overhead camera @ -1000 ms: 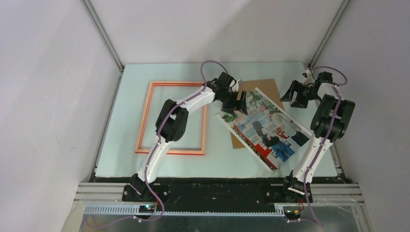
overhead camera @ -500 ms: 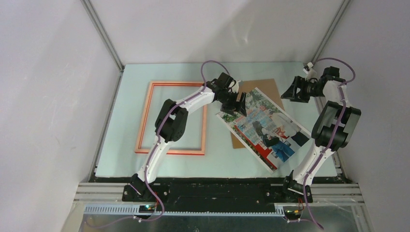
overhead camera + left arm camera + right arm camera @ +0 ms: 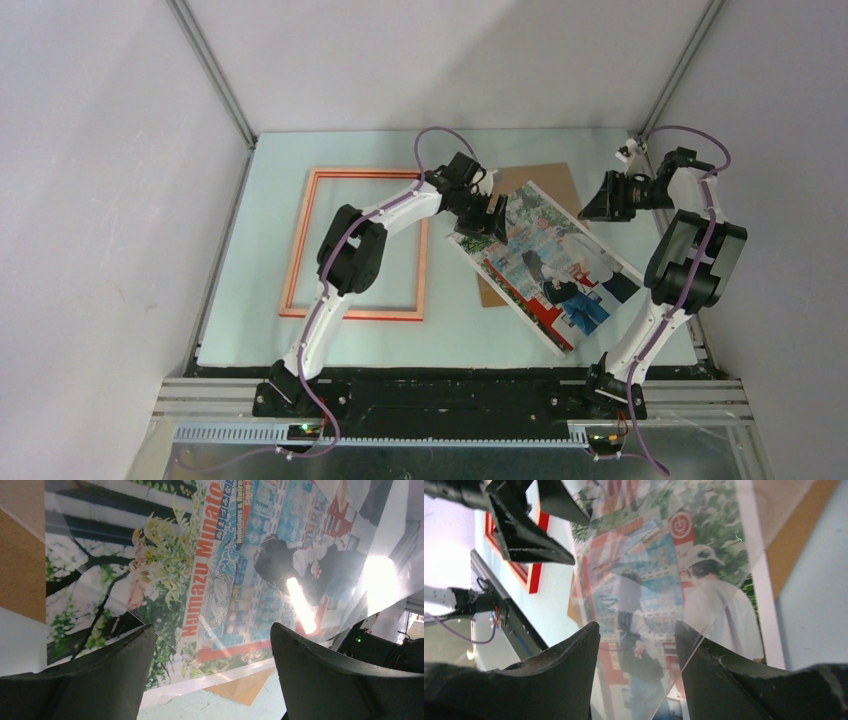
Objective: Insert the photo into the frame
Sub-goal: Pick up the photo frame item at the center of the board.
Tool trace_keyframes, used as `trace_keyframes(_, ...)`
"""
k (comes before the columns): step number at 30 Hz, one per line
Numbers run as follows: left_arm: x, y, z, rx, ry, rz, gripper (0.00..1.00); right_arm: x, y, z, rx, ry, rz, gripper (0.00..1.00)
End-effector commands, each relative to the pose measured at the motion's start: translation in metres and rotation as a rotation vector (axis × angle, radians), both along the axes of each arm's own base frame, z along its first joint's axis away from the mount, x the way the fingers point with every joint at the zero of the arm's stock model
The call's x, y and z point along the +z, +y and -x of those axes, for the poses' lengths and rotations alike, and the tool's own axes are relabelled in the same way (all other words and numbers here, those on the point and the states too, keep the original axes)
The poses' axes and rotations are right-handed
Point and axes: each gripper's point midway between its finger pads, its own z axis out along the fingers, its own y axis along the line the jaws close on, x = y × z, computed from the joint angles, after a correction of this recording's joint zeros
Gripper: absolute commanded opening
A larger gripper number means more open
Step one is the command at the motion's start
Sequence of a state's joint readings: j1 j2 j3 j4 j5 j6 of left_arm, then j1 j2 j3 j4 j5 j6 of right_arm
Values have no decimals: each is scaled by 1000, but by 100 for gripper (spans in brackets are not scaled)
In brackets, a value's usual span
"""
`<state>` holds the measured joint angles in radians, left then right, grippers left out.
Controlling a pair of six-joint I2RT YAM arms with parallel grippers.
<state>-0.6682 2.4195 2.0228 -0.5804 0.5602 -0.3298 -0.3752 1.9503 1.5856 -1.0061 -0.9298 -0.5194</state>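
The photo point(image 3: 550, 265), a colourful street scene, lies face up and slanted at the table's right middle, partly over a brown backing board point(image 3: 545, 180). Faint straight edges of a clear sheet glint over the print point(image 3: 225, 555) in both wrist views. The frame point(image 3: 355, 240) lies flat to the left, and its red edge point(image 3: 531, 575) shows in the right wrist view. My left gripper point(image 3: 488, 215) hovers open over the photo's upper left corner, nothing between its fingers point(image 3: 212, 630). My right gripper point(image 3: 605, 200) hangs beyond the photo's upper right edge, jaws apart point(image 3: 636, 625), looking along the print point(image 3: 664, 580).
The backing board's corner point(image 3: 245, 690) pokes out under the photo's near edge, and its far side point(image 3: 794, 545) shows bare. Grey walls with metal rails point(image 3: 215, 85) close in the pale green table point(image 3: 260, 320). The arm bases sit on the black bar point(image 3: 450, 400).
The right gripper's jaws have narrowed, and its wrist has turned while the arm drew up toward the right wall. The left gripper has barely shifted. Photo and frame lie as before.
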Motion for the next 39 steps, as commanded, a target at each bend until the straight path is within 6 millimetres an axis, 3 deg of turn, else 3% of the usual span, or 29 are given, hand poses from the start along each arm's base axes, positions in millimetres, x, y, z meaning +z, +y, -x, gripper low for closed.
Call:
trace_keyframes(1, 5, -7, 19, -68, -6, 22, 91, 14, 19, 21, 104, -11, -87, 61)
trace_keyframes(14, -1, -2, 23, -49, 5, -3, 90, -5, 11, 1, -22, 44, -97, 50)
trace_keyframes(19, 1, -1, 23, -47, 2, 1, 90, -11, 13, -5, -80, 82, -112, 33)
trace_keyframes(22, 7, 0, 25, -56, -8, 10, 90, -8, 14, -5, -90, 86, -141, 17)
trace_keyframes(26, 30, 9, 21, -53, -42, 35, 90, 2, 15, -3, -100, 80, -182, 0)
trace_keyframes(30, 55, 28, 8, -19, -64, 69, 90, 21, 19, 1, -103, 46, -229, 0)
trace_keyframes(34, 81, 60, -9, 23, -104, 99, 90, 40, 27, 7, -104, 26, -286, 0)
trace_keyframes(39, 114, 92, -13, 29, -164, 147, 90, 66, 38, 13, -89, -19, -325, 0)
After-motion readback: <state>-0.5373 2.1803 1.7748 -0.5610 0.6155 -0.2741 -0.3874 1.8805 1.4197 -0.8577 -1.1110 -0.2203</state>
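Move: The clear sheet lies over the photo, its far-right side already raised and its edge between the right hand's half-open fingers; the sheet's middle is some 12 cm back, 9 cm left and 5 cm below. The photo's middle is right under that, the brown board's about 4 cm back and 12 cm left. From the left hand, low by the photo's left corner, the sheet's middle is roughly 10 cm back and 12 cm right, the frame's 5 cm back and 34 cm left. Small shifts back and forth, with a sinking of about 1 cm, bring the right hand around the raised edge of the clear sheet; its fingers shut and pinch the edge, then go left and up roughly 3 cm, tipping up some 15 degrees. The left hand, open throughout, stays almost still until then, and swings about 7 cm left and 4 cm up, away from the photo's corner. ##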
